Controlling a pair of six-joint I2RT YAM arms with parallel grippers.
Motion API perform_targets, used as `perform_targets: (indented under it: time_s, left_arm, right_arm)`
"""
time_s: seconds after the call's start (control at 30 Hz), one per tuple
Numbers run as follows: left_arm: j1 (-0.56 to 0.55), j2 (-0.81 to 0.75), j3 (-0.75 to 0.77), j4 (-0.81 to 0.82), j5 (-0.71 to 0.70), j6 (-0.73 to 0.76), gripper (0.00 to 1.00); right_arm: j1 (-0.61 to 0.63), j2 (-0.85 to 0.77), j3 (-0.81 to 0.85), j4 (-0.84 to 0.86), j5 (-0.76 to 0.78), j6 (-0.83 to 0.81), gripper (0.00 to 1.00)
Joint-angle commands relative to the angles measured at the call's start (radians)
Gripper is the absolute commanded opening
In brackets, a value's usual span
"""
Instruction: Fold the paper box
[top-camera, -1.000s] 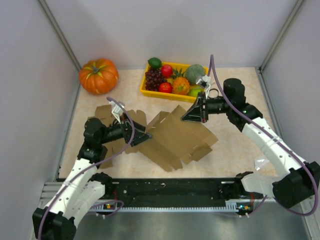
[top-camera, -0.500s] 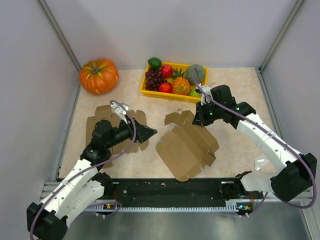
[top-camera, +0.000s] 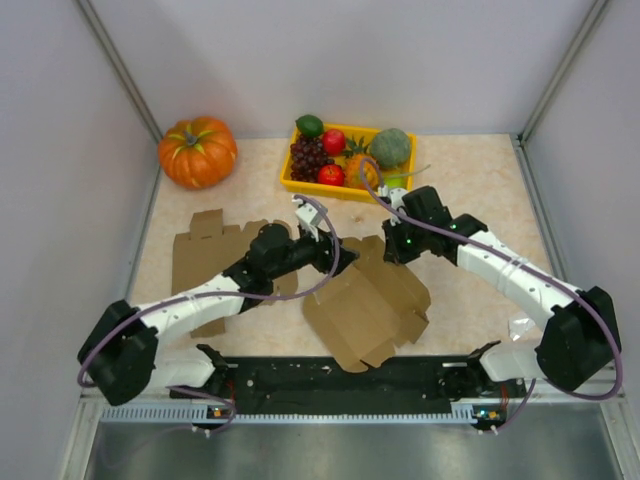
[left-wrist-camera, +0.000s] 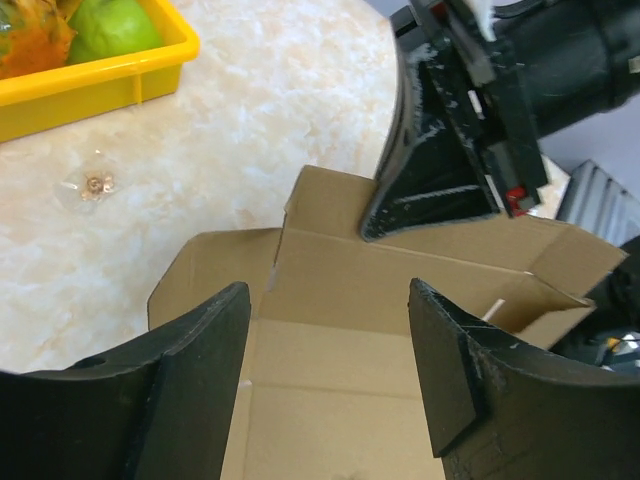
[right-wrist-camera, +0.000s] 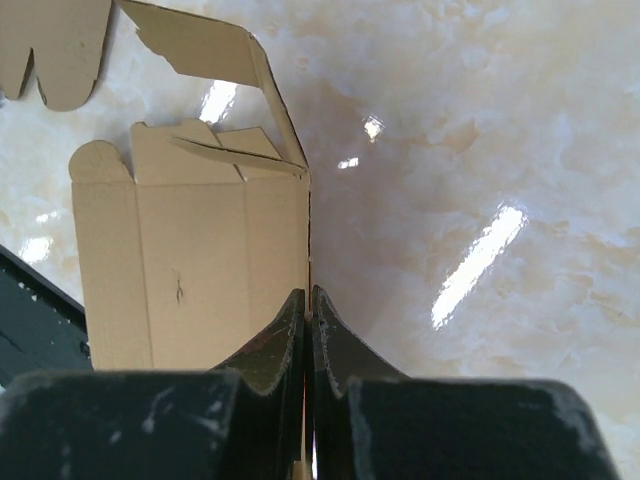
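Observation:
The paper box (top-camera: 365, 305) is a brown cardboard blank lying mostly flat at the table's middle, with its far flaps raised. My right gripper (top-camera: 393, 246) is shut on the thin far edge of the box (right-wrist-camera: 190, 270), and the cardboard runs straight between the closed right gripper (right-wrist-camera: 308, 300) tips. My left gripper (top-camera: 335, 262) reaches in from the left over the box's far-left corner. In the left wrist view the left gripper (left-wrist-camera: 330, 340) is open, with a box panel (left-wrist-camera: 330, 390) lying beyond the gap and nothing pinched. The right gripper (left-wrist-camera: 440, 170) stands just ahead of it on the box's edge.
A second flat cardboard blank (top-camera: 205, 255) lies at the left under my left arm. An orange pumpkin (top-camera: 197, 151) sits at the back left. A yellow tray (top-camera: 286, 178) of fruit stands at the back centre. A clear plastic scrap (top-camera: 525, 325) lies at the right front.
My left arm has swung right, off the left blank, up to the box. The right gripper has come down and slightly right with the box's edge.

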Motion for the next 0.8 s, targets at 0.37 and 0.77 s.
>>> perform_targets:
  time_s: [0.37,0.77]
  left_arm:
    - [-0.004,0.273,0.111,0.258,0.024,0.194,0.47]
    - [-0.021,0.271,0.016,0.394,-0.396,0.137,0.00]
  right_arm:
    - [0.013,-0.018,-0.017,0.122,-0.096,-0.067,0.00]
    - [0.012,-0.086,0.061,-0.120,0.380,0.265,0.61]
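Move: The upright end of the raised cardboard wall, where it folds into a flap, is about 5 cm ahead of my left hand, 3 cm to its right and 4 cm lower. My right hand already pinches that wall, and the same end lies roughly 5 cm ahead and 6 cm left of it. From my left hand, the sheet's middle is some 10 cm back, 2 cm right and 12 cm below, and the yellow tray is about 20 cm straight ahead and well below. I take my left hand about 6 cm forward, also down and a little right, onto the folded end of the cardboard wall, tipping up some 10 degrees while the fingers close from wide to shut and pinch that edge. My right hand keeps its pinch, easing nearly 2 cm left, then at the very end opens and comes back right, letting the wall free. ##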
